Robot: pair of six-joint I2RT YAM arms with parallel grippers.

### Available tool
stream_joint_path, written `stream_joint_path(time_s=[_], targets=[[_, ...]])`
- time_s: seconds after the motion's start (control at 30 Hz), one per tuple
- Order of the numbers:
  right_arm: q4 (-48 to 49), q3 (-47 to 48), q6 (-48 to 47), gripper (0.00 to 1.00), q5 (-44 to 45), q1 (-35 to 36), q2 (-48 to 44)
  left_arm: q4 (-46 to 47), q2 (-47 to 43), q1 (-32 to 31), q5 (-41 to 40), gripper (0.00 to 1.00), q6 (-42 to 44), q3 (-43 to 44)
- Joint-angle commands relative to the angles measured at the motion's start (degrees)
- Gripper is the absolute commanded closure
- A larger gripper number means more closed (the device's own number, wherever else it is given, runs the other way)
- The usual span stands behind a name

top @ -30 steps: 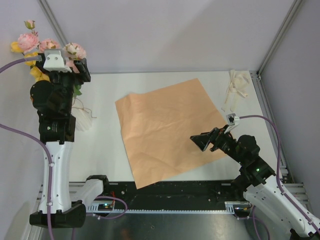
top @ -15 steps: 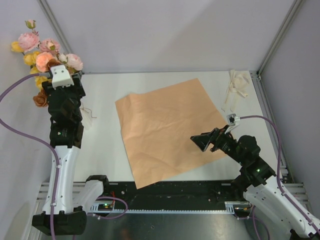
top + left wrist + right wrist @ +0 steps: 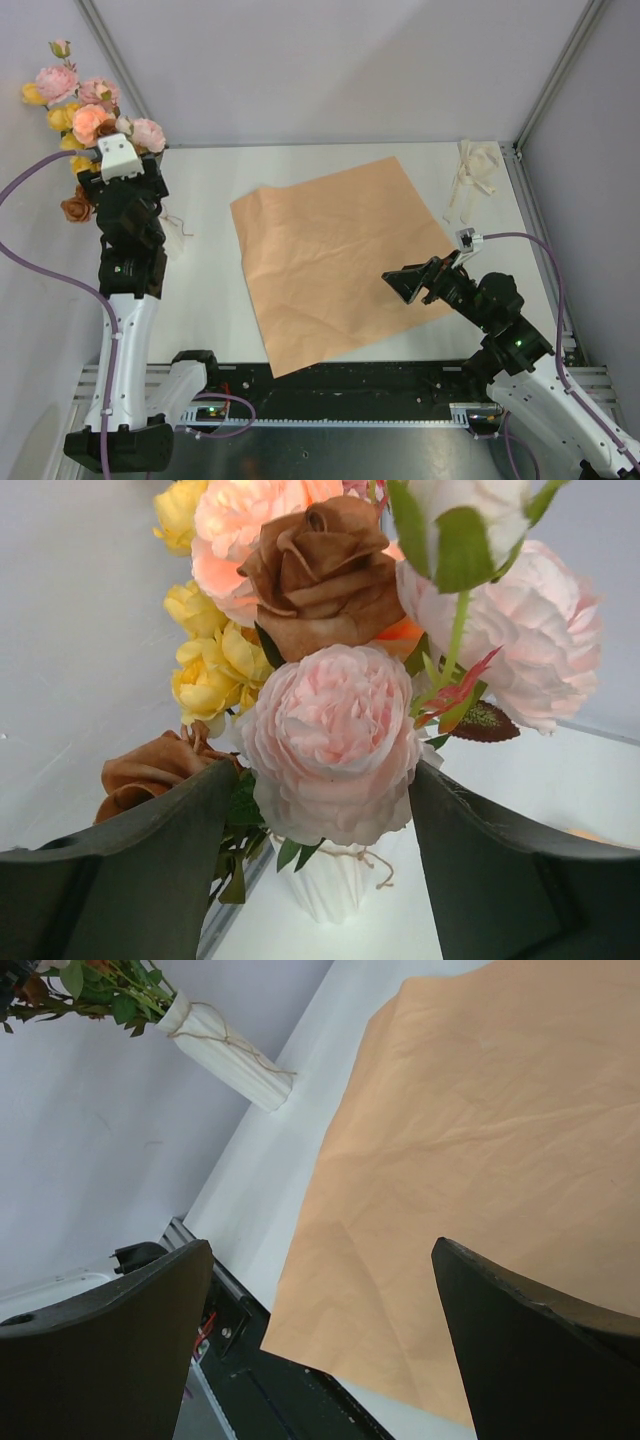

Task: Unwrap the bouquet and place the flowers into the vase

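Observation:
The flowers (image 3: pixel 90 110), pink, peach, yellow and rust blooms, stand in the cream ribbed vase (image 3: pixel 335 880) at the table's far left. In the top view my left arm hides most of the vase (image 3: pixel 176 238). My left gripper (image 3: pixel 325 780) is open, its jaws on either side of a pink bloom (image 3: pixel 335 745) without pinching it; from above, the left gripper (image 3: pixel 122 185) sits among the blooms. The bouquet is undone: its peach-orange paper (image 3: pixel 335 255) lies flat. My right gripper (image 3: pixel 405 282) hovers open and empty over the paper's right corner (image 3: pixel 480 1160).
The cream ribbon (image 3: pixel 472 175) lies loose at the far right corner. Walls close the left, back and right sides. A black rail (image 3: pixel 290 1390) runs along the near table edge. The right wrist view shows the vase (image 3: pixel 225 1050) tied with thin twine.
My left arm has drawn back and down from the flowers, uncovering more blooms, which now stand on their own in the vase. The right arm has stayed put.

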Motion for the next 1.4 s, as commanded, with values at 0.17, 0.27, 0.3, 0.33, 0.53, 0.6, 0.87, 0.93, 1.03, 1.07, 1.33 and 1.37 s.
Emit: stream_joint_path(time_s=[0.17,0.27,0.3,0.33,0.53,0.6,0.87,0.93,1.03,1.07,1.33,1.37], targets=[[-0.8,0.1,1.0,0.03,0.4,-0.2,-2.1,-5.1,-2.4,0.4,-0.2,0.04,-3.0,4.7],[-1.0,0.3,1.3,0.03,0.7,-0.2,-2.3,-6.9,-3.9,0.4,-1.8,0.01,-4.8,8.5],[-1.0,0.4,1.4,0.03,0.6,-0.2,-2.3,-7.0,-4.5,0.4,-1.5,0.01,-5.1,9.2],[-1.1,0.4,1.5,0.03,0.6,-0.2,-2.2,-7.2,-5.6,0.4,-0.4,0.01,-5.4,10.0],[-2.6,0.9,-0.2,0.03,2.3,-0.2,-0.3,-7.3,-11.3,0.4,9.8,0.0,-8.0,12.4],[-4.9,1.9,-2.0,0.04,4.4,-0.2,0.2,-7.4,-13.2,0.4,14.7,0.0,-10.0,12.0],[-12.1,6.9,-6.6,0.02,12.3,-0.3,-1.1,-7.3,-17.6,0.3,42.4,0.0,-27.7,4.6],[-14.2,8.1,-6.6,0.02,14.5,-0.3,-1.4,-7.1,-16.9,0.1,50.0,0.0,-32.4,2.5],[-16.9,9.5,-5.9,0.01,16.3,-0.3,-1.5,-6.9,-16.4,-4.5,53.6,0.0,-36.1,-2.7],[-18.0,9.9,-5.2,0.01,16.7,-0.3,-1.5,-6.9,-16.5,-6.7,53.1,0.0,-35.6,-4.3],[-24.0,11.1,0.6,0.01,18.1,-0.3,-1.6,-6.9,-18.5,-26.1,47.5,0.0,-28.6,-19.2],[-24.3,11.1,0.7,0.01,18.0,-0.3,-1.6,-6.9,-18.7,-26.5,47.8,0.0,-27.9,-20.9]])
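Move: My left hand is in the bouquet, with a pale pink flower between its fingertips, its middle only about 2 cm ahead, 1 cm left and 1 cm up. The brown rose sits roughly 8 cm to the left, level ahead and 3 cm lower. The vase is some 6 cm ahead, 2 cm left and 27 cm down; the wrapping paper's middle is about 40 cm right, 1 cm ahead and 40 cm below. From my right hand the pink flower is about 14 cm ahead, 55 cm left and 17 cm higher. I open my left fingers wide to free the pink flower, draw back about 10 cm while rising off the bouquet, then swing some 25 cm right and sink past my starting height towards the paper, turning clockwise about 70 degrees. My empty right hand eases about 5 cm right, away from the vase, also turning clockwise. ##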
